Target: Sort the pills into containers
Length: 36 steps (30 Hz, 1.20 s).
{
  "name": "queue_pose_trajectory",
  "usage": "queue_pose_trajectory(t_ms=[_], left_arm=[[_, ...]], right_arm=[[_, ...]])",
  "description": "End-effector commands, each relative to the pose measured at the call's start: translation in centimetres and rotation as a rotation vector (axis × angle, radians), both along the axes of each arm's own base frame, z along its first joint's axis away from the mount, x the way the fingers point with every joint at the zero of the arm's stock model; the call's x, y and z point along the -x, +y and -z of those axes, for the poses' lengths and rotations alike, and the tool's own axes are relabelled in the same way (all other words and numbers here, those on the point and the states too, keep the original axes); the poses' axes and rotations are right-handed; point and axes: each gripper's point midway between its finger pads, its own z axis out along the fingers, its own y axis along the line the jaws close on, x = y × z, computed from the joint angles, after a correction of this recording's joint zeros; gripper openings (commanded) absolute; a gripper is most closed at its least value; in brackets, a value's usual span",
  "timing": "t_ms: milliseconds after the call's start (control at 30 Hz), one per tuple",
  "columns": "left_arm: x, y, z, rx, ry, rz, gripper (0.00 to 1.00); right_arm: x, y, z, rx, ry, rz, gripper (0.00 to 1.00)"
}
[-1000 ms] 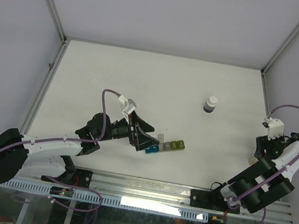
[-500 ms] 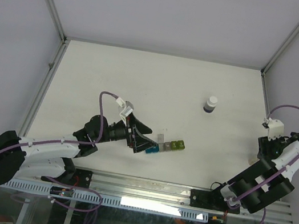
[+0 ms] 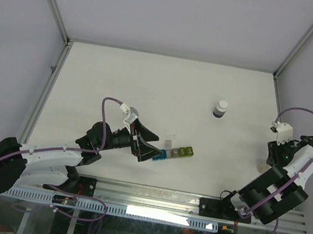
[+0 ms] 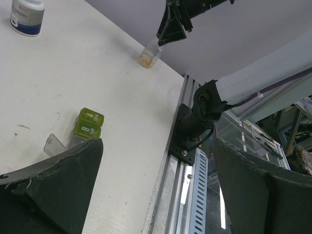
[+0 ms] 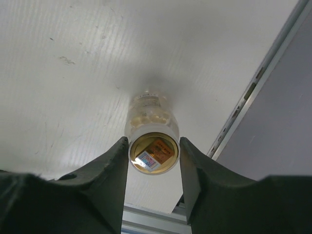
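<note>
The containers (image 3: 174, 152) lie as a short coloured strip at the table's middle front; the left wrist view shows the yellow-green end (image 4: 88, 122) and a raised grey lid (image 4: 53, 145). My left gripper (image 3: 155, 147) stands open well above the table, short of the strip's blue end, nothing between its fingers (image 4: 158, 146). A clear bottle of pale pills (image 5: 150, 114) stands near the right edge of the table (image 3: 261, 168). My right gripper (image 5: 153, 156) is shut on its white cap from above, both fingers touching the rim. No loose pills show.
A white-capped dark bottle (image 3: 221, 109) stands alone at the back right, also at the top left of the left wrist view (image 4: 27, 17). The aluminium rail (image 3: 148, 195) runs along the front edge. The frame post (image 5: 253, 87) is close beside the held bottle.
The right jaws have closed in onto the pill bottle's cap. The left arm has hardly moved, its gripper still wide open short of the strip.
</note>
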Motion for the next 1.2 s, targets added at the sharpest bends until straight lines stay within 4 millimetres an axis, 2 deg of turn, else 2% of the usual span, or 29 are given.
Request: queue_pose_trajectory(t_ms=[0, 233, 300, 367, 533, 700, 833, 900, 967, 1067, 1167], left_arm=[[1.3, 0.6, -2.6, 0.093, -0.145, 0.053, 0.97], [2.5, 0.1, -3.6, 0.094, -0.277, 0.054, 0.94], [2.8, -0.2, -3.6, 0.086, -0.310, 0.040, 0.94], [2.9, -0.6, -3.3, 0.069, -0.320, 0.031, 0.94], [2.9, -1.4, -2.5, 0.041, -0.315, 0.020, 0.94], [2.9, -2.1, -2.0, 0.021, -0.312, 0.003, 0.94], [3.4, -2.7, -1.5, -0.007, -0.342, -0.026, 0.95], [3.7, -3.2, -1.2, -0.030, -0.368, -0.038, 0.95], [4.2, -4.0, -0.9, -0.053, -0.397, -0.038, 0.95], [4.4, -5.1, -1.1, -0.070, -0.433, -0.059, 0.95], [4.6, -6.0, -1.3, -0.071, -0.451, -0.075, 0.95]], right_arm=[[-0.3, 3.9, -1.9, -0.058, -0.039, -0.105, 0.18], [0.0, 15.5, -3.3, -0.135, -0.105, -0.455, 0.13], [0.6, 18.5, -3.5, -0.146, -0.122, -0.569, 0.12], [1.1, 20.6, -3.4, -0.142, -0.126, -0.652, 0.12], [2.5, 24.5, -2.4, -0.157, -0.082, -0.847, 0.12], [3.5, 27.7, -1.4, -0.173, -0.064, -0.945, 0.13], [5.0, 29.1, 0.1, -0.191, -0.035, -1.005, 0.17], [5.7, 29.4, 0.7, -0.198, -0.016, -1.025, 0.25], [6.1, 29.7, 0.7, -0.221, -0.008, -1.029, 0.41], [7.2, 30.3, 0.2, -0.288, -0.002, -1.033, 0.65], [7.2, 30.5, -0.8, -0.298, -0.061, -1.020, 0.81]])
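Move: My right hand already grips the pill jar by its lid. The open table spot it goes to is about 30 cm to its left and 6 cm back, some 7 cm below. The pill organizer lies about 43 cm left of that hand and roughly level with it, the white bottle 22 cm left and 22 cm farther out. From my empty left hand the spot is about 24 cm right, 3 cm back and 15 cm down, the organizer 10 cm right and 4 cm ahead. Keeping the lid pinched, I sweep the jar about 30 cm left with my right hand, in a shallow arc some 3 cm up and down again, drawing back about 6 cm and turning roughly 60 degrees counter-clockwise, then open the fingers off the lid. My open left hand eases back and right towards the jar's spot, sinking a little at the end and rolling. ##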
